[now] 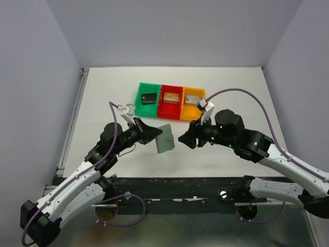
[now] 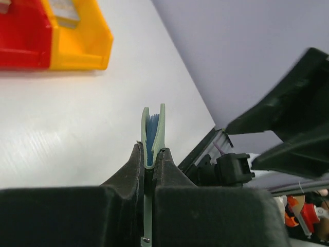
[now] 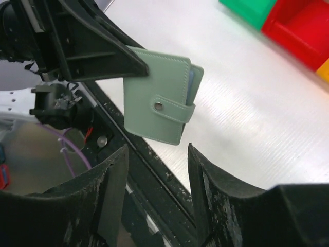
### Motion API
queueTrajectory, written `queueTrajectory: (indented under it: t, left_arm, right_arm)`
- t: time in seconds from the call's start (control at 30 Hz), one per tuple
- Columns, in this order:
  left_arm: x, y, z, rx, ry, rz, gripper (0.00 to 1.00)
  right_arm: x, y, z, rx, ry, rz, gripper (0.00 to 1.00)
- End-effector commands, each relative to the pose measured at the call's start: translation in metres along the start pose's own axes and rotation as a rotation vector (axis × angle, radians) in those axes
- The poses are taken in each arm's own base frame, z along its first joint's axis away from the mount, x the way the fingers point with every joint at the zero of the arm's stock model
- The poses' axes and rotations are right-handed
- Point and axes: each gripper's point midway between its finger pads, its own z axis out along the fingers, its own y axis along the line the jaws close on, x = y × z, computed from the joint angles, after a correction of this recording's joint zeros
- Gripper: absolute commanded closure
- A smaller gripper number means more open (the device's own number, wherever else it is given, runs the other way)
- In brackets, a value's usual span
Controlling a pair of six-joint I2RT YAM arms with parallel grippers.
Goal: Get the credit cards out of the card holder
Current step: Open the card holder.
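The card holder (image 1: 165, 138) is pale grey-green and hangs above the table's near edge, with my left gripper (image 1: 152, 135) shut on its left edge. In the left wrist view the card holder (image 2: 153, 135) is edge-on between my left gripper (image 2: 150, 154), with blue lining showing in its fold. In the right wrist view the card holder (image 3: 162, 105) looks folded, its strap over the snap. My right gripper (image 3: 158, 152) stands open just short of it, touching nothing; from above, the right gripper (image 1: 184, 139) faces the holder's right edge. A black card (image 1: 149, 98), a tan card (image 1: 171, 98) and a silvery card (image 1: 192, 98) lie in the bins.
Green bin (image 1: 141, 93), red bin (image 1: 169, 110) and yellow bin (image 1: 189, 112) stand in a row behind the grippers. The table's dark front rail (image 3: 154, 170) runs directly below the holder. White walls enclose the table on three sides.
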Motion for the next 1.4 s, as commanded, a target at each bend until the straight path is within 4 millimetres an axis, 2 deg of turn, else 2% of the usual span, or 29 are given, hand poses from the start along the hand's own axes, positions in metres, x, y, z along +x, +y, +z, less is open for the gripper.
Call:
queueTrajectory:
  t: [0.0, 0.17, 0.33, 0.63, 0.9, 1.37]
  left_arm:
    - [0.007, 0.03, -0.004, -0.258, 0.048, -0.133, 1.0]
    - [-0.007, 0.018, -0.007, -0.279, 0.002, -0.22, 1.0]
    - [-0.017, 0.011, -0.011, -0.304, -0.021, -0.255, 1.0]
    - [-0.009, 0.012, -0.006, -0.315, -0.004, -0.29, 1.0]
    - [-0.007, 0.003, -0.002, -0.289, 0.006, -0.274, 1.0]
    - [-0.007, 0.005, -0.002, -0.315, -0.006, -0.258, 1.0]
  right_arm:
    - [0.003, -0.031, -0.001, 0.285, 0.054, -0.138, 0.43]
    - [-0.001, -0.021, 0.01, 0.373, 0.065, -0.265, 0.43]
    - [-0.002, -0.016, 0.021, 0.416, 0.068, -0.318, 0.43]
    - [-0.012, -0.004, 0.038, 0.408, 0.039, -0.343, 0.43]
    - [-0.007, 0.007, 0.057, 0.369, 0.072, -0.347, 0.41]
    - [0.006, 0.015, 0.069, 0.349, 0.119, -0.366, 0.41]
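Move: The closed card holder hangs in the left fingers. From the open right hand, its middle, beside the snapped flap, is about 7 cm left, 3 cm ahead and 4 cm lower. On the table, some 21 cm below the right hand, the red tray is roughly 31 cm ahead and 5 cm left, the yellow tray 30 cm ahead and 7 cm right. From the left hand the holder's middle lies about 3 cm right, 1 cm back and 3 cm down. The left fingers keep their pinch on the card holder's upper edge, dipping some 20 degrees and sinking slightly. The right hand, fingers staying open, drops a little, then works left and a bit forward, about 5 cm in all leftward, closing on the snapped flap. Its fingers tilt down and swing clockwise towards forward; they come close, but no touch can be seen. ##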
